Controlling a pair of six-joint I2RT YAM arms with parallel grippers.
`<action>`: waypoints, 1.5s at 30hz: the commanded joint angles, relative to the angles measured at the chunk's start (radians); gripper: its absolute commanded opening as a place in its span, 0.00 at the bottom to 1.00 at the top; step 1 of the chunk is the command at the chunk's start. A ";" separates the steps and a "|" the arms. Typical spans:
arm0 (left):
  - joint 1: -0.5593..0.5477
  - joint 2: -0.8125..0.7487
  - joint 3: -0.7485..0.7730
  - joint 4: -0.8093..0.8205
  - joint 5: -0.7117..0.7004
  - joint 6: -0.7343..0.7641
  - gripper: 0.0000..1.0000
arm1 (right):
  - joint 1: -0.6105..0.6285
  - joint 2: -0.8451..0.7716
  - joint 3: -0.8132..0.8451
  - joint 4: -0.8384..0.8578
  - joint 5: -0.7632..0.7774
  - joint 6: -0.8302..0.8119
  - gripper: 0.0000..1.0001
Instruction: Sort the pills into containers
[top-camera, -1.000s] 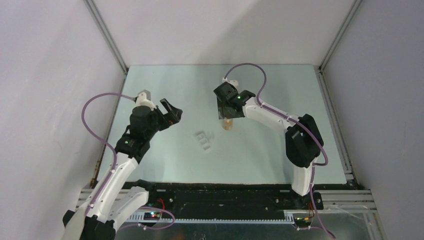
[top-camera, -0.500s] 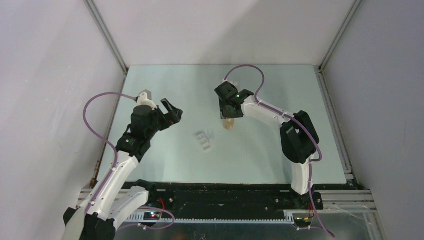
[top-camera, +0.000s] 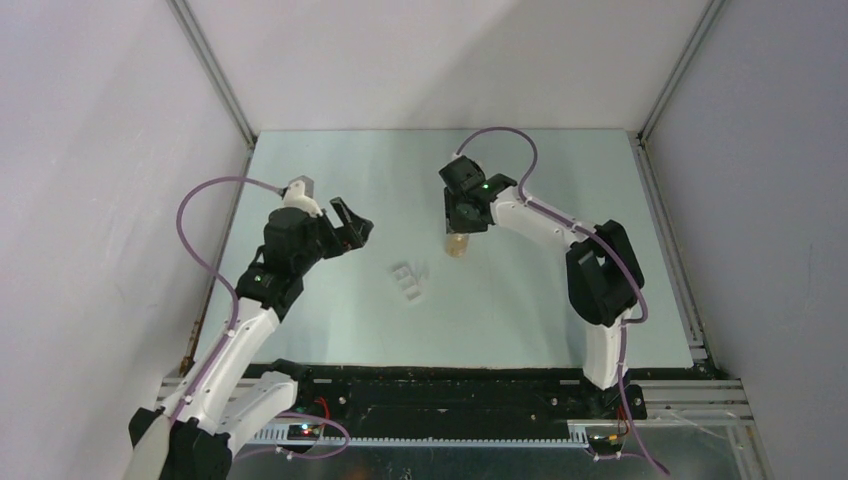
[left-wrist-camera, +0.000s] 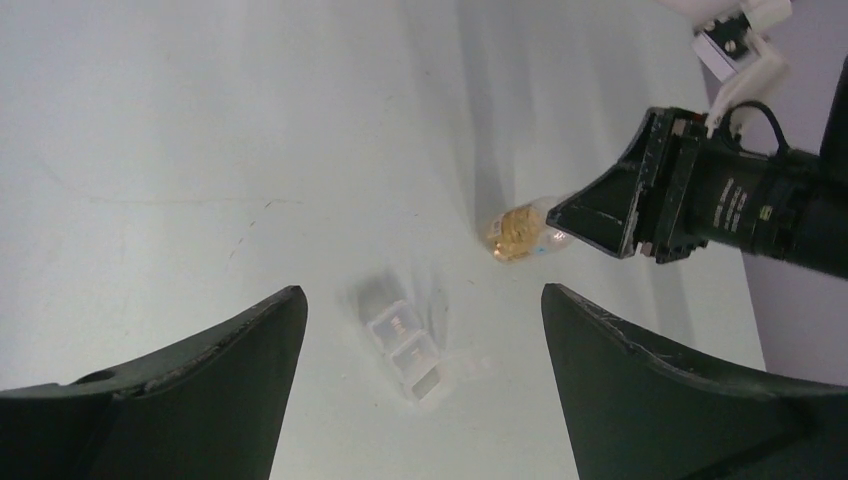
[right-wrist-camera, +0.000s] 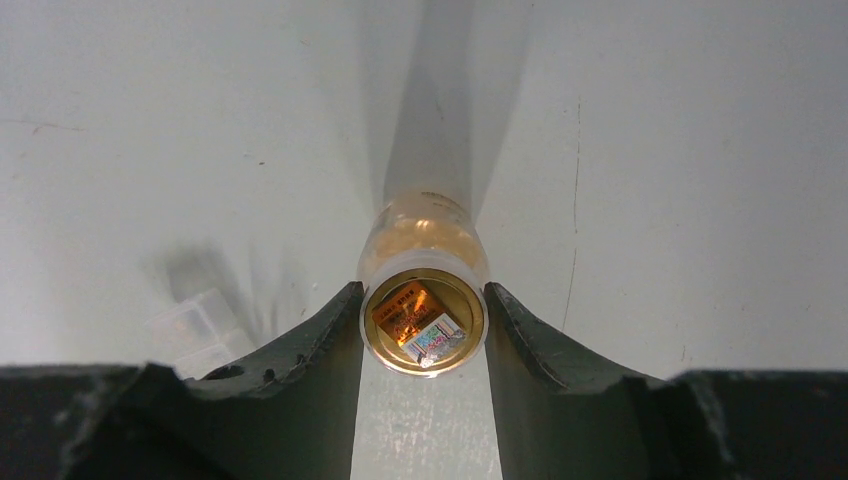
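A small clear bottle (top-camera: 457, 247) packed with orange-tan pills (left-wrist-camera: 512, 230) stands upright at mid-table. My right gripper (top-camera: 461, 226) comes down on it from above; in the right wrist view its two fingers press either side of the bottle's gold-lined top (right-wrist-camera: 424, 322), so the right gripper (right-wrist-camera: 424, 300) is shut on it. The containers, a white translucent pill box (top-camera: 408, 278) of joined square compartments, lie on the table left of the bottle. My left gripper (top-camera: 353, 223) hangs open above and left of the pill box (left-wrist-camera: 405, 345), which shows between its wide-spread fingers (left-wrist-camera: 200, 370).
The pale green table (top-camera: 330, 170) is walled by grey panels with metal rails at the left and right edges. The black strip with both arm bases (top-camera: 450, 395) runs along the near edge. The right arm's elbow (top-camera: 600, 275) rises over the table's right side.
The right gripper's fingers have drawn in onto the bottle's top. The left gripper has drifted slightly right toward the pill box, still open.
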 joint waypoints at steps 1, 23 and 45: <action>-0.013 0.018 0.001 0.139 0.190 0.119 0.93 | -0.044 -0.149 -0.007 0.035 -0.132 -0.035 0.31; -0.213 0.208 0.197 0.051 0.648 0.565 0.94 | -0.098 -0.468 -0.192 0.333 -1.046 -0.034 0.33; -0.204 0.140 0.138 0.036 0.821 0.651 0.39 | -0.071 -0.483 -0.190 0.316 -1.132 -0.116 0.34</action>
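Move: The pill bottle, its cap already in the right fingers, lies about 8 cm ahead of the left hand, 24 cm right and 16 cm below. From the right hand, the open left gripper it is taken to is some 8 cm back, 24 cm left and 12 cm up. The pill box lies roughly 2 cm back, 11 cm right and 19 cm below the left hand. Right hand lifts the bottle about 20 cm and back; left swings right, turning clockwise, and pinches its body. ##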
